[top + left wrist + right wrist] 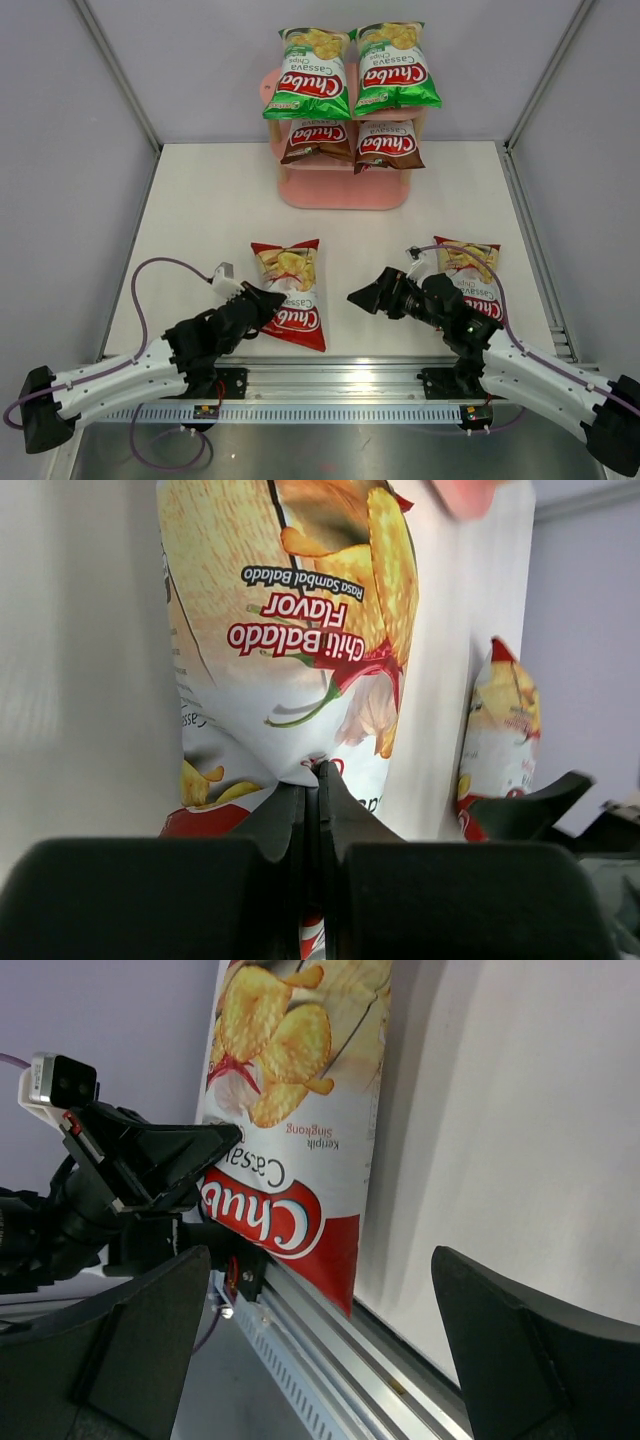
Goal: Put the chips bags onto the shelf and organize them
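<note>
The pink shelf (340,195) stands at the back centre. Two green chips bags (308,75) (395,68) stand on its top tier and two brown bags (318,140) (388,143) on the tier below. A red bag (292,290) has its near end lifted off the table in front of my left arm. My left gripper (270,298) is shut on its front face; the pinch shows in the left wrist view (318,775). My right gripper (358,298) is open and empty just right of that bag (290,1080). A second red bag (470,262) lies partly under my right arm.
An aluminium rail (340,385) carrying both arm bases runs along the table's near edge. Grey enclosure walls (60,150) stand at the left, right and back. A purple cable (140,300) loops beside the left arm.
</note>
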Robot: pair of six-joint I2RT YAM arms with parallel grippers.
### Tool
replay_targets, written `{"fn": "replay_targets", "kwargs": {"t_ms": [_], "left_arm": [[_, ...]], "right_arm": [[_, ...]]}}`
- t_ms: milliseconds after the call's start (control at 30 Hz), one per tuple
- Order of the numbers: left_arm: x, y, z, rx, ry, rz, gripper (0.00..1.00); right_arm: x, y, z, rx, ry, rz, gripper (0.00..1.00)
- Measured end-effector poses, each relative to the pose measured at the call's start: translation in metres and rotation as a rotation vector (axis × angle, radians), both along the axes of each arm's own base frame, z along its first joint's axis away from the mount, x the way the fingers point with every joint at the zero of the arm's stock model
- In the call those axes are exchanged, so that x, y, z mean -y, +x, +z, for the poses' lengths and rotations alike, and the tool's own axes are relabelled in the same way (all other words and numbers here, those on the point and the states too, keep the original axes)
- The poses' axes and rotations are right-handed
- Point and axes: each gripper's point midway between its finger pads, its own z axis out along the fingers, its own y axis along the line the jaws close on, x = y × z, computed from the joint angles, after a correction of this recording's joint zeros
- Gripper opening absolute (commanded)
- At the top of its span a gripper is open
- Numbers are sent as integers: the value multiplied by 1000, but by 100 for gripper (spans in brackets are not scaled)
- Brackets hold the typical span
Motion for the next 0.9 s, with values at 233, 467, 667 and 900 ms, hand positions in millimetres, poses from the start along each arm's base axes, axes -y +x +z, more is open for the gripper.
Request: {"fn": "replay_targets", "kwargs": {"t_ms": [233,467,667,900], "left_arm": [[-23,18,26,100,-121,172,0],[-31,29,66,204,-305,268,0],[-23,30,83,228,-393,256,0],[-10,29,95,228,-460,215,0]], "right_arm": [[-45,-5,-13,-47,131,95,99],[-82,-6,-7,26,227,155,99],[-98,-5,14,120,304,182,100],[-106,11,33,202,298,148,95]]}}
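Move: The red chips bag is already pinched shut in the left fingers, its middle about 2 cm ahead and 3 cm right of that hand. The right gripper, to which it is taken, is some 17 cm to the left hand's right, level ahead and slightly higher; the shelf's bottom board lies about 29 cm ahead and 15 cm right of the left hand. From the right hand, the held bag is some 15 cm left and 1 cm ahead, a little lower; the other red bag lies 26 cm right, 6 cm ahead. The red bag, kept pinched in the left fingers, is lifted about 9 cm and carried 3 cm forward while that wrist rolls its left side down some 25 degrees and tips up. The wide-open right gripper sweeps about 10 cm left towards the bag's near end, first dipping slightly, then rising, its left side rolling up, to bring its fingers around that end without closing. ##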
